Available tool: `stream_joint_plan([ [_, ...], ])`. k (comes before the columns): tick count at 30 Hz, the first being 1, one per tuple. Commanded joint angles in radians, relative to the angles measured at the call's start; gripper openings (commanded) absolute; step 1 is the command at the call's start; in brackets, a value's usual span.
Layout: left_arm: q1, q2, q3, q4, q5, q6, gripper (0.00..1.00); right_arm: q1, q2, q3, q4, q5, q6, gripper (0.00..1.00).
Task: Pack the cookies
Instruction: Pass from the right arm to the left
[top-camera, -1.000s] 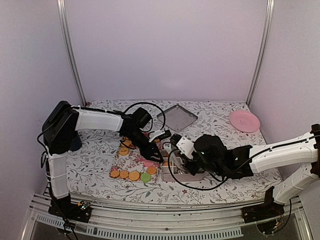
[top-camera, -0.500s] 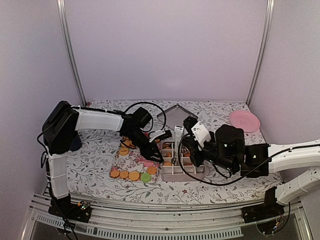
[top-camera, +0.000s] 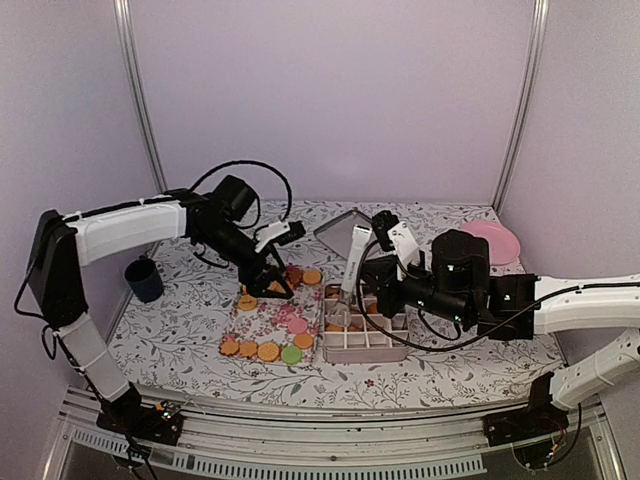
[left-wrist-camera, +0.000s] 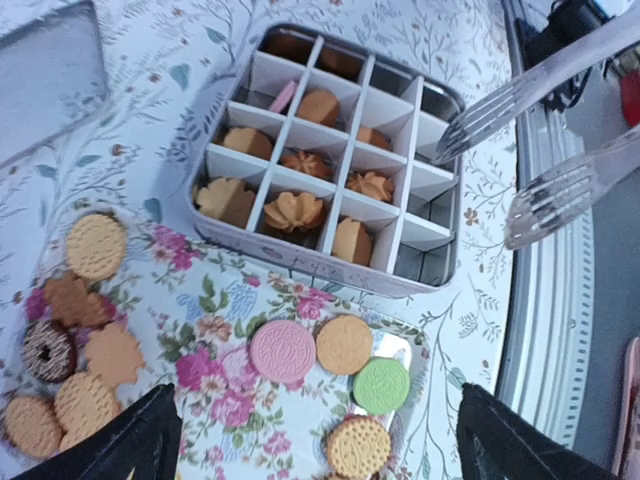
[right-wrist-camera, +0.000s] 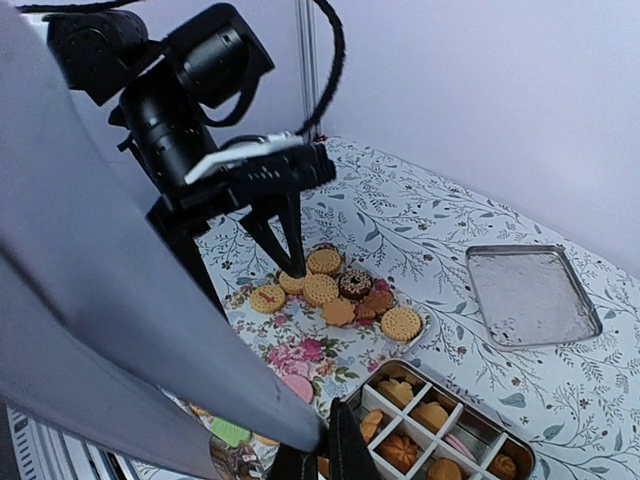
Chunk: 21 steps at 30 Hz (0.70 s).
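Note:
The cookies lie on a floral tray (top-camera: 262, 318): a front row (top-camera: 267, 351) with a pink one (left-wrist-camera: 283, 350) and a green one (left-wrist-camera: 381, 386), and a far cluster (right-wrist-camera: 340, 285) of golden and brown ones. More cookies fill a divided tin (top-camera: 332, 352). My left gripper (top-camera: 270, 287) hangs open over the tray's far end, fingertips (right-wrist-camera: 296, 268) well above the golden discs, nothing between them. My right gripper (top-camera: 374, 282) is shut on clear tongs (top-camera: 353, 262), whose tips hover above the tin (left-wrist-camera: 300, 262).
The tin's silver lid (top-camera: 350, 235) lies behind the tin. A pink plate (top-camera: 490, 242) sits at the back right and a dark blue cup (top-camera: 145, 280) at the left. The tongs' blades (right-wrist-camera: 120, 330) block much of the right wrist view.
My left gripper moved from the tray's right side to its far left end and opened. The right arm lifted the tongs off the tin.

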Motion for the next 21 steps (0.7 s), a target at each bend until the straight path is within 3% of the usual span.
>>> stream_joint_plan([
  [1,0.051,-0.167,-0.051,-0.084,0.106,0.091,0.98,-0.054,0.081,0.108,0.083,-0.164,0.091,0.0],
  [8,0.044,-0.323,-0.184,-0.058,0.342,0.149,0.88,-0.085,0.274,0.259,0.189,-0.316,0.117,0.0],
  [16,0.041,-0.35,-0.225,-0.054,0.365,0.164,0.68,-0.088,0.406,0.369,0.231,-0.405,0.154,0.0],
  [21,0.043,-0.358,-0.237,-0.046,0.365,0.166,0.47,-0.088,0.441,0.383,0.269,-0.413,0.176,0.0],
])
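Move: The tongs, upright in the right gripper, are about 17 cm to the left hand's right, some 6 cm back and with their middle roughly 7 cm higher. The box of compartments lies 20 cm right of the left hand, 3 cm back and 11 cm below; the cookie tray is nearly beneath, 2 cm back and 2 cm left. From the right hand, the left gripper to which the tongs go is some 18 cm left, 6 cm ahead and 13 cm lower. Leftward by about 12 cm, with a little forward drift, the right hand keeps its closed grip and carries the upright tongs from over the box to the left gripper, turning about 15 degrees counter-clockwise. The left hand rises some 7 cm, then swings back about 8 cm into the tongs' path, its fingers tipping up and closing from wide to about half open around the tongs' shaft. ##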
